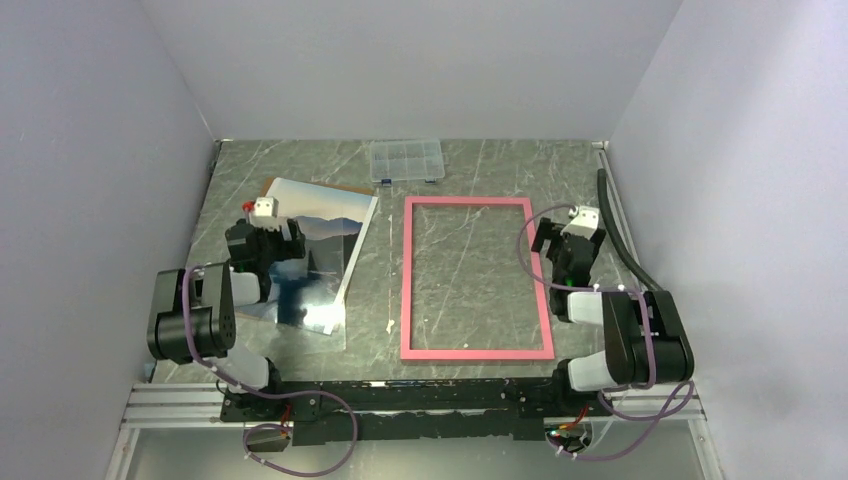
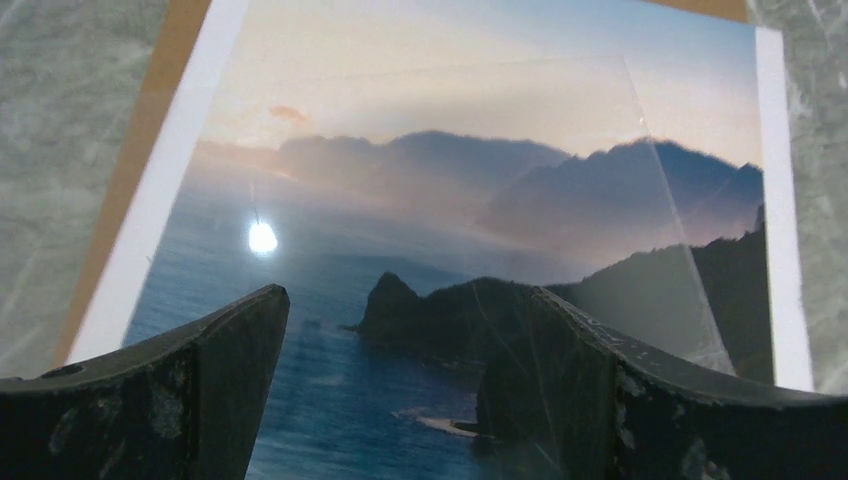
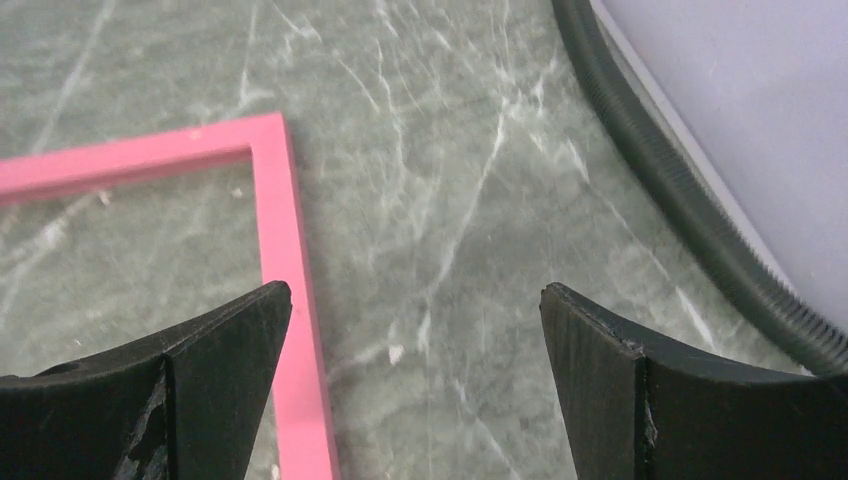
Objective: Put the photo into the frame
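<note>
The photo (image 1: 325,228), a glossy print of dark mountains over blue sea, lies flat at the left on a brown backing board (image 1: 345,187). It fills the left wrist view (image 2: 450,180). My left gripper (image 1: 267,234) hovers over the photo, open (image 2: 410,300), with nothing between its fingers. A clear glossy sheet (image 1: 300,312) overlaps the photo's near part. The frame (image 1: 411,285) lies flat in the middle, pink side up, with the table showing through it. My right gripper (image 1: 562,250) is open (image 3: 415,295) just right of the frame's right rail (image 3: 280,220), holding nothing.
A small clear compartment box (image 1: 405,160) sits at the back behind the frame. A black corrugated hose (image 1: 620,235) runs along the right wall (image 3: 680,190). The grey marble table (image 1: 380,260) is walled on three sides.
</note>
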Tool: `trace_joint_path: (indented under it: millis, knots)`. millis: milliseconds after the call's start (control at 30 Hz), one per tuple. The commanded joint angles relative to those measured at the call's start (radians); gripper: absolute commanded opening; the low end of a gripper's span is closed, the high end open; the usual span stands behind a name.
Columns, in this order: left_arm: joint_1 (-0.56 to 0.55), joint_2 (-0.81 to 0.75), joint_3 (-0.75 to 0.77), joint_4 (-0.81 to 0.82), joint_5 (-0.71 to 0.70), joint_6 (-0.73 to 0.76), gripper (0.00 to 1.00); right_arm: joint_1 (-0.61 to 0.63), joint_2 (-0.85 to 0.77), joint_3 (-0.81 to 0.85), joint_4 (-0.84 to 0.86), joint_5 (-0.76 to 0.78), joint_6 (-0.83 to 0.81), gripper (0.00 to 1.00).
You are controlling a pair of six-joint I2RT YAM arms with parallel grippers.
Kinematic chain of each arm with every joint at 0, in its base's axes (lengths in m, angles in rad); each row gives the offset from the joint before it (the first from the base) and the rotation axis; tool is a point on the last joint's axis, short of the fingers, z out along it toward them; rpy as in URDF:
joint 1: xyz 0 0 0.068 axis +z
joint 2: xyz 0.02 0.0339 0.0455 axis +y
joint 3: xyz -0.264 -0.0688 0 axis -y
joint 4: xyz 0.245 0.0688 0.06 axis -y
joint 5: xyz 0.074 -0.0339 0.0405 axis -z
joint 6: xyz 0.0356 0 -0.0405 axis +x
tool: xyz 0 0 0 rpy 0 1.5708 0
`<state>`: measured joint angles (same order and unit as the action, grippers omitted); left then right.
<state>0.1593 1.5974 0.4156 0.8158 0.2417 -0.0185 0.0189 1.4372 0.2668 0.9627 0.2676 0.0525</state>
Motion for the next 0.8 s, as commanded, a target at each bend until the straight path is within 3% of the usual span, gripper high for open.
trace_joint_path:
  millis: [0, 100, 167, 300, 400, 467, 633, 767]
  knots:
    - [-0.002, -0.115, 0.183, -0.324, 0.023, 0.005, 0.95, 0.010, -0.106, 0.163, -0.240, -0.005, -0.020, 1.00]
    - [-0.002, -0.151, 0.280, -0.509, 0.020, -0.002, 0.95, 0.014, -0.204, 0.176, -0.266, -0.040, 0.039, 1.00]
    - [-0.003, -0.165, 0.358, -0.650, 0.018, 0.002, 0.95, 0.012, -0.269, 0.211, -0.330, -0.012, 0.170, 1.00]
    - [-0.003, -0.139, 0.600, -0.970, 0.019, 0.003, 0.95, -0.016, -0.274, 0.443, -0.764, -0.074, 0.517, 1.00]
    - [-0.001, -0.102, 0.768, -1.185, 0.022, 0.006, 0.95, -0.061, -0.165, 0.606, -0.849, -0.449, 0.494, 0.99]
    - [-0.001, -0.086, 0.852, -1.292, 0.026, 0.006, 0.94, -0.028, -0.099, 0.685, -0.943, -0.475, 0.509, 1.00]
    - [0.008, -0.088, 0.969, -1.478, 0.078, 0.048, 0.91, 0.282, 0.027, 0.922, -1.345, -0.074, 0.473, 1.00]
    - [0.026, -0.129, 0.960, -1.516, 0.062, 0.051, 0.92, 0.491, 0.086, 0.973, -1.449, 0.083, 0.515, 1.00]
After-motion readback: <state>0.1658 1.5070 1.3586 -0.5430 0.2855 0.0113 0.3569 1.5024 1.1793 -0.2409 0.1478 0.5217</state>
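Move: The photo lies right under the left hand, about 4 cm below its fingertips, with its middle some 4 cm to the right and about level. The clear box stands roughly 22 cm ahead and 30 cm to the right, the pink frame's middle about 45 cm right and 7 cm back. From the right hand, about 8 cm lower: photo's middle 61 cm left, 1 cm ahead; frame's middle 20 cm left, 6 cm back; box 37 cm left, 22 cm ahead. Up first with both open, empty hands, each rising about 16 cm and drifting forward. The right hand then sweeps some 15 cm left across the frame towards the photo, sinking a little, its left side rolled up, fingers tipping down and turning counter-clockwise. The left climbs off from above the photo, easing back at the end while tipping down nearly 20 degrees. ##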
